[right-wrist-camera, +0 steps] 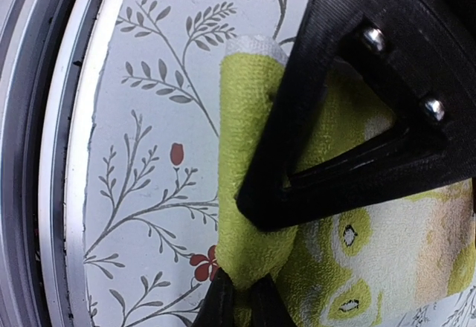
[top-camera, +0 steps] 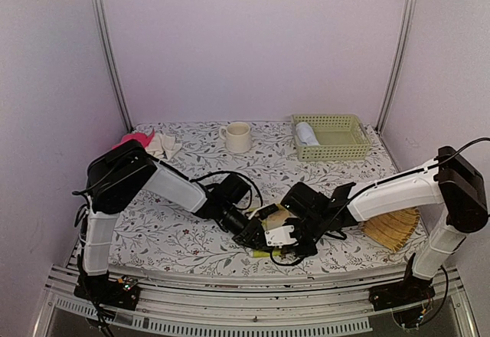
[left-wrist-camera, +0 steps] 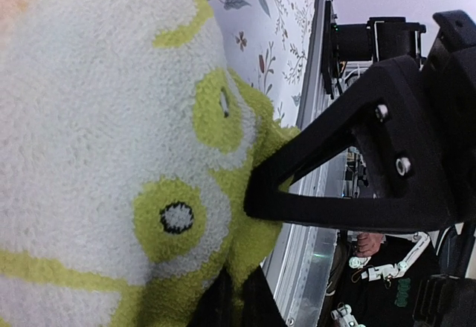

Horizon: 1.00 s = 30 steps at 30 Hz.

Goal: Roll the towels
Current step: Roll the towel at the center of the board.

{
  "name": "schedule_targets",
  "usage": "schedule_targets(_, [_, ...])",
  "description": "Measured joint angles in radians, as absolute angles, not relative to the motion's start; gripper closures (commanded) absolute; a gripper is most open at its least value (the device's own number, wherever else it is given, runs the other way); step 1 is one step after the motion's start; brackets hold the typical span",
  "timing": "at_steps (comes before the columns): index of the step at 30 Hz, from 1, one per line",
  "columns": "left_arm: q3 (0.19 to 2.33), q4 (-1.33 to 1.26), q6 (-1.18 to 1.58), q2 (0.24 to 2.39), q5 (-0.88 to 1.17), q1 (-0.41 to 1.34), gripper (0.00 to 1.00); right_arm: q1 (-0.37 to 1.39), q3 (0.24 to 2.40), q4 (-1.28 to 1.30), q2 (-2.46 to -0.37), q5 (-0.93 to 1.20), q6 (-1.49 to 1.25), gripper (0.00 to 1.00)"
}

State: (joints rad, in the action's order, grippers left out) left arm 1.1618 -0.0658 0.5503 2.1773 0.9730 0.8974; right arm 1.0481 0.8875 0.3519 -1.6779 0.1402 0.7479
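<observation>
The yellow-green and cream patterned towel [left-wrist-camera: 111,156] fills the left wrist view, and only a small bit of this towel [top-camera: 264,253] shows under the two grippers near the table's front edge. My left gripper [left-wrist-camera: 239,297] is shut on its yellow-green edge. My right gripper [right-wrist-camera: 242,305] is shut on a rolled green fold of the towel [right-wrist-camera: 249,193] lying on the floral cloth. The two grippers, left [top-camera: 255,233] and right [top-camera: 288,237], meet almost tip to tip. A pale blue towel [top-camera: 306,132] lies rolled in the green basket [top-camera: 337,152].
A cream cup [top-camera: 238,136] stands at the back middle. Pink cloth [top-camera: 134,138] and white cloth [top-camera: 163,145] lie at the back left. A yellow bamboo fan [top-camera: 394,230] sits under the right arm. The table's metal front rail [right-wrist-camera: 44,156] is right beside the towel.
</observation>
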Motion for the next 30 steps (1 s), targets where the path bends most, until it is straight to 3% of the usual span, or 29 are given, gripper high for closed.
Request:
schedule_targets(6, [1.148, -0.089, 0.551, 2.177, 0.981, 0.892, 0.92, 0.999, 0.958, 0.439, -1.723, 0.249, 0.746, 0.95])
schedule_targets(13, [1.129, -0.146, 0.570, 2.170, 0.988, 0.892, 0.69, 0.942, 1.024, 0.532, -1.781, 0.381, 0.744, 0.96])
schedule_targets(16, [1.085, -0.169, 0.567, 2.126, 0.950, 0.892, 0.65, 0.908, 1.074, 0.577, -1.829, 0.462, 0.744, 0.96])
schedule_targets(30, [0.615, -0.276, 0.466, 1.628, 0.411, 0.939, 0.62, 0.765, 1.391, 0.961, -2.160, 0.844, 0.834, 0.97])
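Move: Both hands already pinch the rolled near edge of the folded yellow-and-white towel just above the board. The towel's middle lies about 8 cm ahead of the left hand and 1 cm to its left; from the right hand it is some 8 cm ahead and 3 cm to the left. The woven tray lies roughly 33 cm to the right hand's right and 10 cm ahead, the basket about 21 cm right and 37 cm ahead of that hand. Leftward goes the left hand once its fingers have opened and let go of the near edge, some 9 cm along that edge to beyond its left end, rising about 3 cm while its fingers swing to point more steeply down. The right hand keeps its pinch almost in place and rolls about 50 degrees, fingertips swinging back towards the base, turning the held edge forward. ##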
